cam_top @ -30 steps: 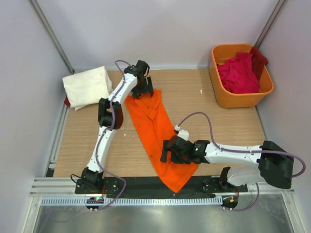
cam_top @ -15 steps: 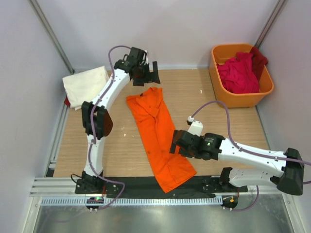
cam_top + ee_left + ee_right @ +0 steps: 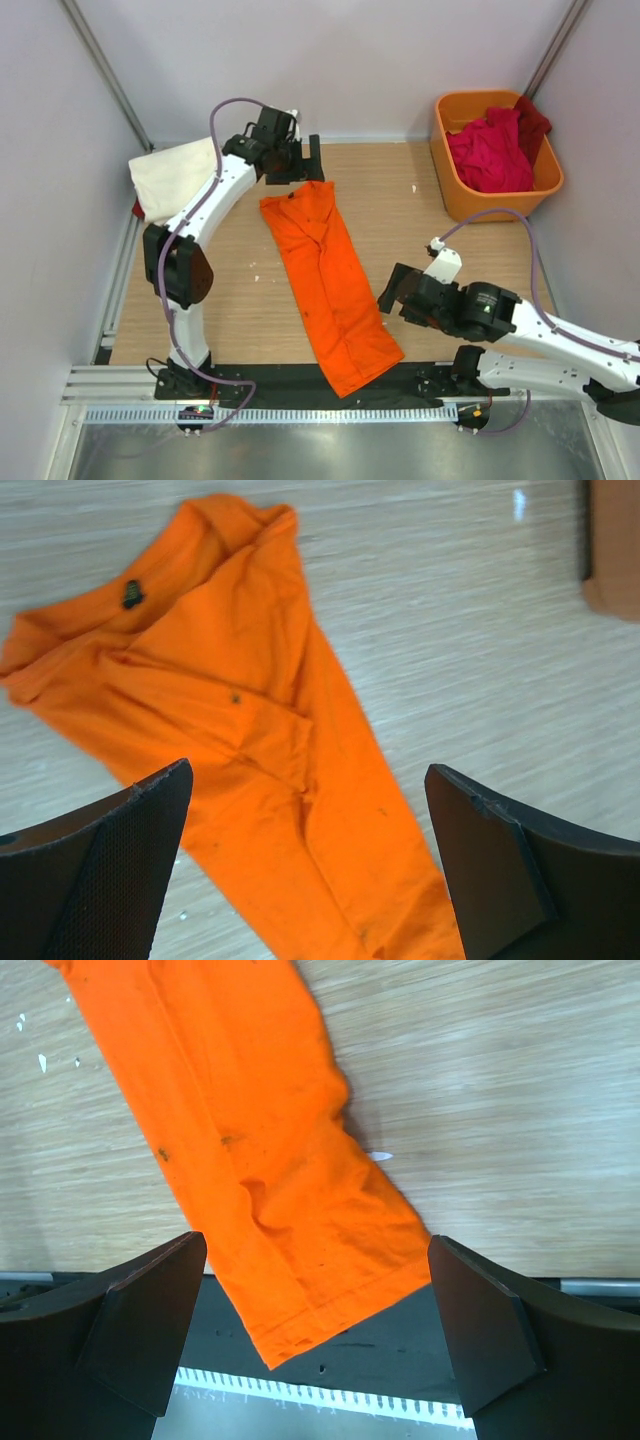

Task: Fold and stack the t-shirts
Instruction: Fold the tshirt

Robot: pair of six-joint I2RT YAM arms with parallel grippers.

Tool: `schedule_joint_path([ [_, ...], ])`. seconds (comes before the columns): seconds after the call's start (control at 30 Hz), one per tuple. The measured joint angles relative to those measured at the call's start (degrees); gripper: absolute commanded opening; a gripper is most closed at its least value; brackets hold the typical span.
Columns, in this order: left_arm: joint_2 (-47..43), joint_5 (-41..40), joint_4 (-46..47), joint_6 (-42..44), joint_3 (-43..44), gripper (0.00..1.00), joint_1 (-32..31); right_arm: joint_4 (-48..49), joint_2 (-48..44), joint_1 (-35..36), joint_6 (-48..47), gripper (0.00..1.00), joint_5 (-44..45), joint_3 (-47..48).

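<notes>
A bright orange t-shirt lies folded into a long narrow strip, running diagonally from the back middle of the table to the front edge. Its hem hangs over the black front strip. My left gripper hovers open just beyond the collar end and holds nothing; its wrist view looks down on the orange t-shirt. My right gripper stands open to the right of the shirt's lower half, above the orange t-shirt's hem. A cream-white t-shirt lies folded at the back left. Crimson t-shirts fill the tub.
The rigid orange tub stands at the back right; its corner shows in the left wrist view. A bit of dark red cloth peeks from under the cream shirt. Bare wood lies on both sides of the orange strip. Walls close in on three sides.
The left gripper opened, let go of the collar end and rose toward the back. The right gripper drew away to the right, off the lower part. The orange shirt now lies flat.
</notes>
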Motion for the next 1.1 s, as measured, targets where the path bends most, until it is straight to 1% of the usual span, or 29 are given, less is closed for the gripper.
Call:
schedule_joint_path([
  [0.1, -2.69, -4.48, 0.31, 0.20, -3.74, 1.00, 0.39, -2.86, -2.78, 0.00, 1.44, 1.00, 1.33, 0.00],
  [0.3, -5.33, -14.03, 0.35, 1.20, -4.28, 1.00, 1.03, -6.10, -8.41, 0.00, 3.72, 1.00, 4.13, -0.02],
  [0.43, -5.70, -16.85, 0.31, 1.31, -4.28, 1.00, 1.55, -6.38, -11.23, 0.00, 4.55, 1.00, 5.14, -1.07],
  [0.6, -5.68, -17.75, 0.26, 1.49, -4.28, 1.00, 2.03, -3.08, -10.05, 0.00, 3.61, 1.00, 4.28, -5.38],
  [0.73, -5.75, -18.69, 0.24, 1.51, -4.31, 1.00, 2.03, 2.40, -5.75, 0.00, -0.39, 1.00, 3.13, -7.48],
  [0.83, -6.36, -19.65, 0.63, 1.55, -5.46, 1.00, 2.03, 8.81, -0.72, -0.20, -5.44, 1.00, 3.23, -7.02],
  [0.9, -6.86, -20.15, 0.68, 1.68, -6.34, 1.00, 2.05, 12.83, 3.26, -1.53, -9.27, 1.00, 2.38, -5.46],
  [0.93, -7.04, -20.46, 0.74, 1.75, -6.49, 1.00, 2.05, 14.95, 6.21, -3.45, -11.54, 1.00, 1.14, -4.00],
  [1.03, -7.13, -21.20, 0.83, 2.05, -6.56, 1.00, 2.05, 22.34, 15.89, -13.49, -17.88, 1.00, -5.75, 0.55],
  [1.1, -7.21, -21.86, 0.96, 2.49, -6.58, 1.00, 2.03, 26.05, 21.94, -18.86, -22.12, 1.00, -9.46, 3.50],
])
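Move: The orange t-shirt lies in a slanting strip, its collar end about 6 cm ahead of the left hand, 3 cm to its left and 19 cm below; the white stack is some 9 cm ahead and 31 cm left. From the right hand the collar end is roughly 34 cm ahead and 23 cm left, 13 cm down; the hem end is 11 cm back, 8 cm left, the basket 34 cm ahead, 22 cm right. The t-shirt's far half draws the right hand: after easing about 4 cm right and up, it sinks, swings left and surges forward, ending some 11 cm farther out beside the strip. Above the collar end the left hand slides 9 cm left to its left corner, twisting counter-clockwise with its left side rising. Both stay wide open and clear. ##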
